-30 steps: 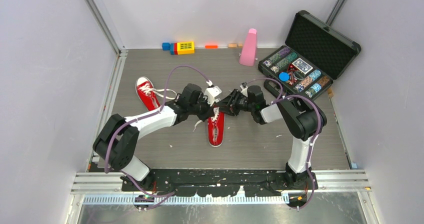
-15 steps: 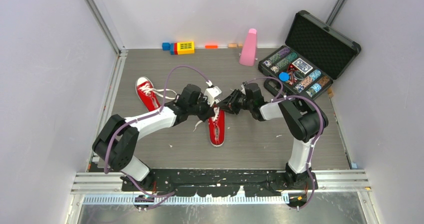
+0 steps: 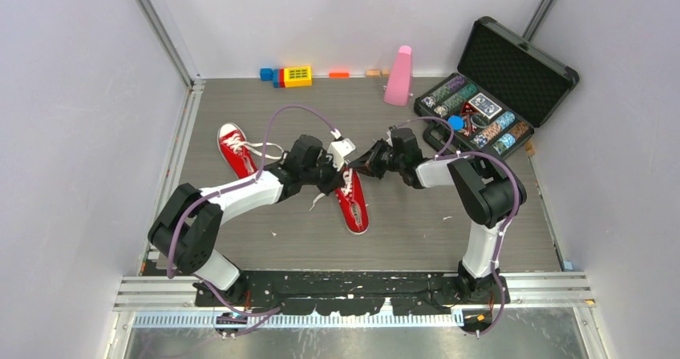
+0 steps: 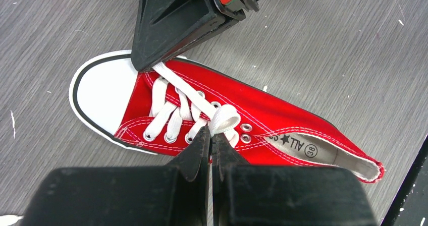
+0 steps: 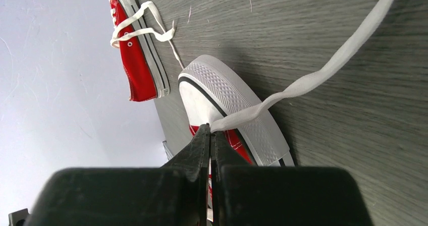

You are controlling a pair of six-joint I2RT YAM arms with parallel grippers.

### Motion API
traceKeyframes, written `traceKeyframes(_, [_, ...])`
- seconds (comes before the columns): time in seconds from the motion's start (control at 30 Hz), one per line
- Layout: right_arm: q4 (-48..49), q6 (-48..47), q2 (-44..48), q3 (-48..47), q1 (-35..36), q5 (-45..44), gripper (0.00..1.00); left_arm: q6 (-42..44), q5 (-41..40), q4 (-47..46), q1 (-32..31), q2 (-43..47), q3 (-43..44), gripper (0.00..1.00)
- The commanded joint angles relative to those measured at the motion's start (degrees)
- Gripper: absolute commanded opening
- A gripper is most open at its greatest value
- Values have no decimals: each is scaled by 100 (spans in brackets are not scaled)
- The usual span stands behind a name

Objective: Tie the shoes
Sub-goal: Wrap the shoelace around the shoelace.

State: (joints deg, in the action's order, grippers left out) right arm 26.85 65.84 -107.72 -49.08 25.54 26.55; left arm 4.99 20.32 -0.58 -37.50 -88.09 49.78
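One of the shoes [image 3: 355,208] lies slanted mid-table, red canvas with a white toe cap [image 4: 101,92] and white laces. My left gripper [image 4: 211,131] is shut on a loop of lace [image 4: 225,118] by the upper eyelets; in the top view the left gripper [image 3: 335,176] sits at the shoe's far end. My right gripper [image 5: 211,128] is shut on another lace strand [image 5: 313,79] above the toe cap [image 5: 227,97], and this gripper [image 3: 362,167] meets the left one over the shoe. The other shoe [image 3: 234,149] lies to the left, laces loose.
An open black case [image 3: 525,62] of poker chips stands at the back right. A pink cone-shaped object [image 3: 398,76] and coloured blocks [image 3: 293,76] stand along the back wall. White walls and metal rails enclose the table.
My right gripper has closed on the lace and moved slightly toward the back. The shoe's near end has swung to the right. The left gripper has kept its hold.
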Motion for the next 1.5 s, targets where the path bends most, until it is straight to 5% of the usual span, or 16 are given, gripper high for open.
traceKeyframes(0.0, [367, -253, 379, 28, -18, 194, 1, 10, -98, -153, 0, 67, 57, 0])
traceKeyframes(0.3, [818, -792, 814, 500, -14, 1302, 0, -164, -385, -37, 11, 63, 69, 0])
traceKeyframes(0.6, [544, -1378, 1306, 1063, -14, 1498, 0, -367, -467, 20, 16, 138, 38, 0])
traceKeyframes(0.8, [-421, -1981, 1709, 1135, -14, 1085, 0, -421, -616, 120, 16, 187, 0, 0])
traceKeyframes(1.0, [-1949, -2698, 2827, 1399, -23, -667, 0, -618, -964, 438, 16, 280, -100, 0])
traceKeyframes(1.47, [-2782, -2756, 3264, 979, -69, -1257, 0, -772, -1100, 772, 12, 986, -292, 0])
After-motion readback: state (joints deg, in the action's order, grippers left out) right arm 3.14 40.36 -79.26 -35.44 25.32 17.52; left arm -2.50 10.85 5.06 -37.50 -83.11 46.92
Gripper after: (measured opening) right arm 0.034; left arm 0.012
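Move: From the right hand, its tips already pinching one lace, the red shoe's top eyelets lie about 7 cm back, 1 cm left and 2 cm lower; the white toe cap is 2 cm ahead, 3 cm left and 3 cm lower. The left hand still grips the lace loop. From it, those eyelets lie some 2 cm back, 3 cm right and 4 cm down, and the toe cap 8 cm straight ahead and 6 cm below. Drawing the pinched lace from beside the toe, the right hand lifts a few centimetres as it comes back about 8 cm towards the ankle end, then pulls some 8 cm right, off the shoe's side, sinking slightly and rolling its fingers steeper. The left hand keeps the loop pinched, easing about 3 cm left against that pull and turning slightly counter-clockwise. ##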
